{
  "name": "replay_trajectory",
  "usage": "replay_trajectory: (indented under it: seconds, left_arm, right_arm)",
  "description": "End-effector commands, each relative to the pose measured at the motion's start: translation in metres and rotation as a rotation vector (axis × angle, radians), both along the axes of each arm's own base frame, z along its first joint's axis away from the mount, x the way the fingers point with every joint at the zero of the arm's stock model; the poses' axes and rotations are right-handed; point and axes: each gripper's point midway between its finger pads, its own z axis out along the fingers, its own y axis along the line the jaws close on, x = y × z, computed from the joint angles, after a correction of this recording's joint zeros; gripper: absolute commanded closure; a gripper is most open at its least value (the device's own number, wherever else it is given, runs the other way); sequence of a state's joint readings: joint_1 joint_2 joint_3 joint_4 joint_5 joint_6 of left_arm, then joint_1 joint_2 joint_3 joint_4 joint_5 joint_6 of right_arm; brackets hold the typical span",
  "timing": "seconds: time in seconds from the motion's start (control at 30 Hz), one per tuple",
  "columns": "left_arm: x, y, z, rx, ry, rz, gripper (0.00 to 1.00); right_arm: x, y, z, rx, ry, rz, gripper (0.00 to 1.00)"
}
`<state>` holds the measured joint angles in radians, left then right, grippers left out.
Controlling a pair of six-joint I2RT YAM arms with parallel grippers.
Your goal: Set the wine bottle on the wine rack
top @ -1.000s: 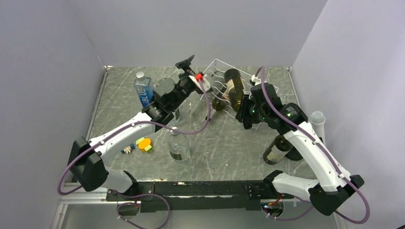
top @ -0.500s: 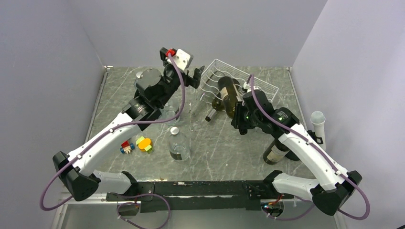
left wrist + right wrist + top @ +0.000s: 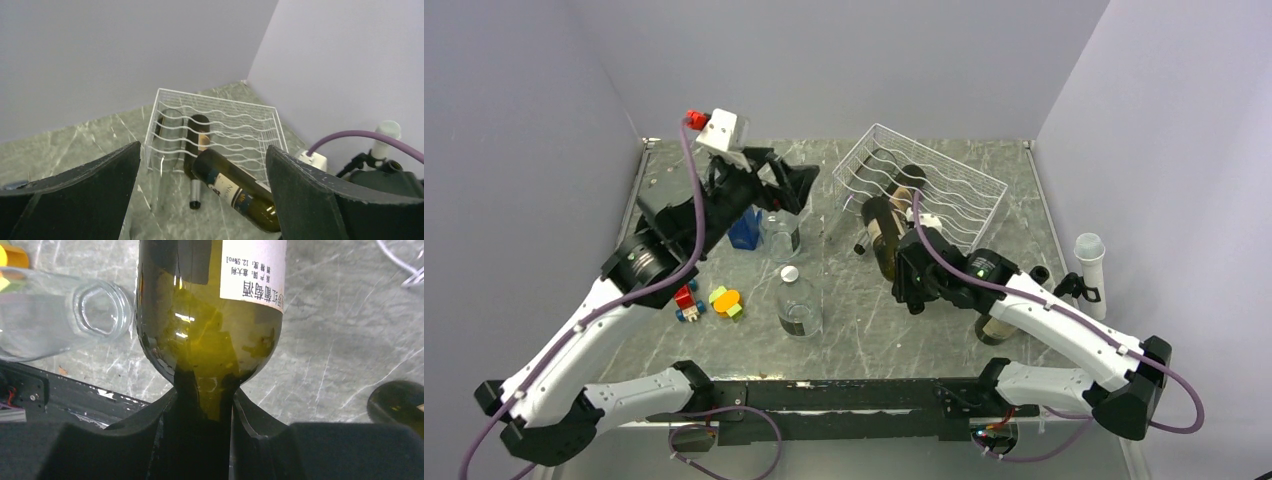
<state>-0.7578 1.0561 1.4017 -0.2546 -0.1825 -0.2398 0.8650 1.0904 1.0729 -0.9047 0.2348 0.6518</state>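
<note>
The wine bottle [image 3: 884, 235] is dark green with a white label and hangs tilted over the table, its base toward the wine rack [image 3: 964, 200]. My right gripper [image 3: 910, 276] is shut on its neck; in the right wrist view the fingers [image 3: 150, 420] clamp the neck below the bottle's shoulder [image 3: 210, 315]. The bottle's base [image 3: 235, 190] floats just in front of the white wire rack [image 3: 250, 120]. A second dark bottle [image 3: 197, 145] lies in a groove, neck pointing out. My left gripper [image 3: 792, 186] is raised left of the rack, open and holding nothing [image 3: 202, 150].
A clear capped bottle [image 3: 797, 305], another clear bottle [image 3: 779, 232] and a blue bottle [image 3: 744, 228] stand left of centre. Small toys [image 3: 724, 300] lie at the left. Another wine bottle [image 3: 996, 325] stands under my right arm, beside a white-topped object [image 3: 1090, 258].
My right arm has drawn the wine bottle back off the rack, toward the near left. My left arm has swung up and left, away from the rack.
</note>
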Motion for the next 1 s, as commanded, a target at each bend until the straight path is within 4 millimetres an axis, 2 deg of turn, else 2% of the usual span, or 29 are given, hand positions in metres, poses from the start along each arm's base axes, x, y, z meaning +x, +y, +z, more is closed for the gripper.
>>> replay_trajectory:
  seconds: [0.0,0.07,0.13,0.3,0.43,0.53,0.7,0.8,0.97]
  left_arm:
    - [-0.02,0.009,-0.016,0.045,0.041,-0.039,0.01]
    - [-0.015,0.026,-0.022,0.118,0.045,0.037,0.01]
    - [-0.013,0.037,-0.027,0.166,0.067,0.085,0.01]
    - [-0.02,0.04,-0.047,0.147,0.106,0.078,0.01]
    - [-0.028,0.049,-0.039,0.091,0.081,0.094,0.01]
    - [-0.036,0.057,-0.031,0.058,0.029,0.091,0.01]
    - [-0.041,0.068,-0.03,0.004,0.002,0.119,0.01]
    - [-0.043,0.067,-0.03,0.005,0.018,0.109,0.01]
    - [-0.044,0.07,-0.026,-0.028,0.036,0.124,0.01]
  right_arm:
    - [0.015,0.016,0.029,0.165,-0.12,-0.09,1.0]
    - [0.019,0.013,0.034,0.138,-0.138,-0.095,1.0]
    - [0.022,0.009,0.03,0.117,-0.156,-0.104,1.0]
    - [0.028,0.009,0.013,0.087,-0.171,-0.096,1.0]
    - [0.024,0.016,0.007,0.112,-0.179,-0.026,1.0]
    - [0.018,0.007,-0.003,0.071,-0.157,-0.027,1.0]
    - [0.015,-0.01,-0.025,0.015,-0.122,-0.049,1.0]
    - [0.02,-0.019,-0.042,0.009,-0.105,-0.08,1.0]
    - [0.03,-0.026,-0.05,0.052,-0.137,-0.112,1.0]
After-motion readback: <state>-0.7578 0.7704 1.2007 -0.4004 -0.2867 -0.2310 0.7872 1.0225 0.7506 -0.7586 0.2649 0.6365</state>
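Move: Ahead of the right hand, which holds the wine bottle by its neck, the wine rack's middle lies about 28 cm out, 9 cm to the right and 13 cm lower. The racked bottle is some 25 cm straight ahead; the clear bottle stands 19 cm to the left and 1 cm back, the standing wine bottle 19 cm to the right and 2 cm back. From the left hand, the rack's middle is roughly 20 cm ahead, 26 cm right and 41 cm below. Lowering the held bottle some 8 cm, the right hand brings it down towards the front of the rack, drifting about 4 cm to the right mostly near the end, while the wrist turns only slightly and the fingers keep their grip on the neck. The empty left hand, still wide open, withdraws to its left and also back and down, away from the rack. ##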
